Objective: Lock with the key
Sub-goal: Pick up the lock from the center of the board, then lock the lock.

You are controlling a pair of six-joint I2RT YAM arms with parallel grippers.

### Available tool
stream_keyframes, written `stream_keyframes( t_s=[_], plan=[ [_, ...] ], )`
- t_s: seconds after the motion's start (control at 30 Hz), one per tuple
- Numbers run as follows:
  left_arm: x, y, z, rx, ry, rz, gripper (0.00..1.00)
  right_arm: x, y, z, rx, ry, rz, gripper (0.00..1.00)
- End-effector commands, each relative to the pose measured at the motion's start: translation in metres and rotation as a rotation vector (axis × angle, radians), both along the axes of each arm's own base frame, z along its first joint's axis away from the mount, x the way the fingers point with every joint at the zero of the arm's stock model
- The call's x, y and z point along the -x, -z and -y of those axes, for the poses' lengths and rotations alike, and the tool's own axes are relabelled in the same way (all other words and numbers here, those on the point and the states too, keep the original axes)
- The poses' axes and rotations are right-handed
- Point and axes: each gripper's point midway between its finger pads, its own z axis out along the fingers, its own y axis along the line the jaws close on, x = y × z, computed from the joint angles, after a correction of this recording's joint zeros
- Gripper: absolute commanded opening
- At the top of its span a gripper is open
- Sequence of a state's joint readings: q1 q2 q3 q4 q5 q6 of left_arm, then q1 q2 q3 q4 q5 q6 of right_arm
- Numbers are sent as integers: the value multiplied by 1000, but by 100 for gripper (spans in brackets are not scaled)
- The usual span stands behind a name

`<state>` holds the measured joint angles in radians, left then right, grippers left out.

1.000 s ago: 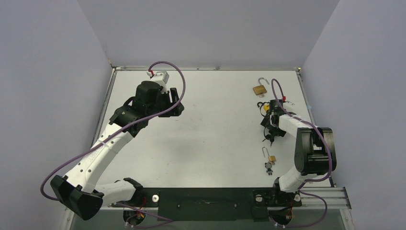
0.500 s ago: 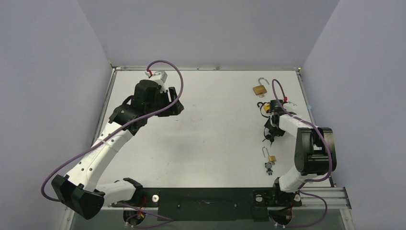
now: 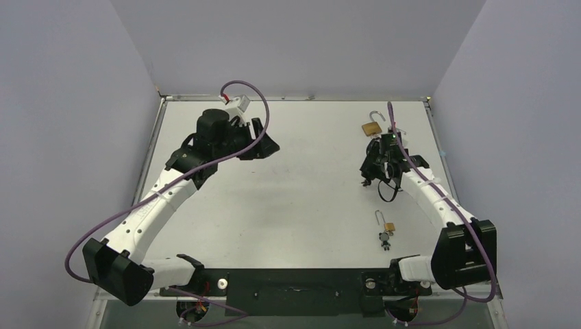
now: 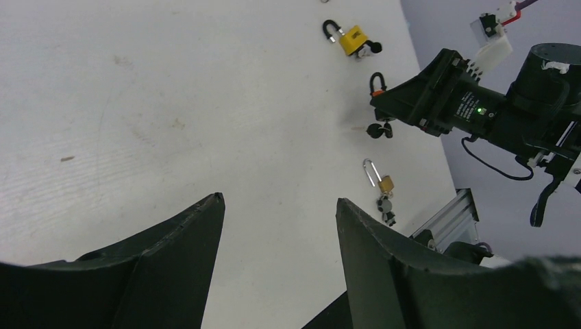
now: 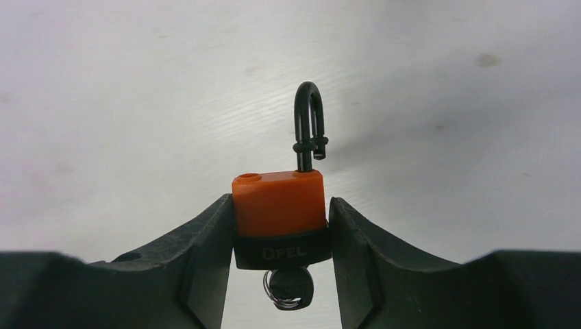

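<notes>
My right gripper (image 5: 281, 199) is shut on an orange padlock (image 5: 277, 205) with a black band, pressing on both its sides. The black shackle (image 5: 308, 123) stands open, one leg out of the body. A key (image 5: 289, 288) on a ring sticks out of the bottom. In the top view the right gripper (image 3: 368, 166) hangs over the right side of the table. The left wrist view shows the shackle (image 4: 377, 82) and key (image 4: 379, 130) at that gripper's tip. My left gripper (image 3: 264, 144) (image 4: 279, 199) is open and empty over the far left-middle of the table.
A brass padlock (image 3: 372, 127) with an open shackle lies at the far right. A small brass padlock (image 3: 388, 226) with its key (image 3: 386, 238) lies nearer the right arm's base. A yellow padlock (image 4: 353, 39) lies beyond the right gripper. Walls enclose the table (image 3: 301, 205).
The right gripper closed on the orange padlock and carried it up off the table, toward the far left. The left gripper swung slightly right, still open.
</notes>
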<state>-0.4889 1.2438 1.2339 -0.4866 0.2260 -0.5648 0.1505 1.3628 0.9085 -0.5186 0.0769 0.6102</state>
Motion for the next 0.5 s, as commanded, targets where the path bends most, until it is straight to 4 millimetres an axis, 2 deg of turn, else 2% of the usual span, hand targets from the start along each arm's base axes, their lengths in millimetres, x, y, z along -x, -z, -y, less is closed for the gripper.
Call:
stream_keyframes(
  t_s=[0.0,0.03,0.13,0.23,0.33,0.37,0.47],
  plan=[
    [-13,-59,32,173,143,217,59,-5,-77,-73,-246,-229,148,0],
    [-17,-66,37,175,171,265,59,-2,-92,-93,-314,-299,161,0],
    [-14,-79,51,187,297,333,59,10,-134,-132,-450,-425,212,0],
    [-9,-107,60,202,416,445,59,31,-174,-169,-609,-574,244,0],
    [3,-129,62,244,554,504,59,51,-223,-191,-710,-700,324,0],
    [6,-134,61,257,583,526,59,59,-233,-197,-753,-736,326,0],
    [31,-153,57,310,727,590,58,77,-273,-208,-837,-828,403,0]
  ],
)
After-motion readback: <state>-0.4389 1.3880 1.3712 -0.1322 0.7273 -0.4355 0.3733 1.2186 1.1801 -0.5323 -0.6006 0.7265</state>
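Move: The orange lock, already pinched in the right hand with its keys hanging, lies about 28 cm right of the open left gripper, 2 cm farther out and some 18 cm lower. From the right hand, that left gripper is about 28 cm left, 2 cm back and 18 cm up. The yellow lock lies roughly 11 cm ahead of the right hand, 6 cm right and 8 cm below; the brass lock is 21 cm ahead and 3 cm right, the small lock 12 cm back and 4 cm right, both also 8 cm below. The orange lock is carried up and left towards the left gripper, some 18 cm each way and drawing slightly back, still pinched in the right fingers as that wrist turns about 50 degrees, swinging the fingertips round to the left. The empty left hand rises and shifts right to meet it, turning clockwise with its tips lifting and its fingers staying open. ##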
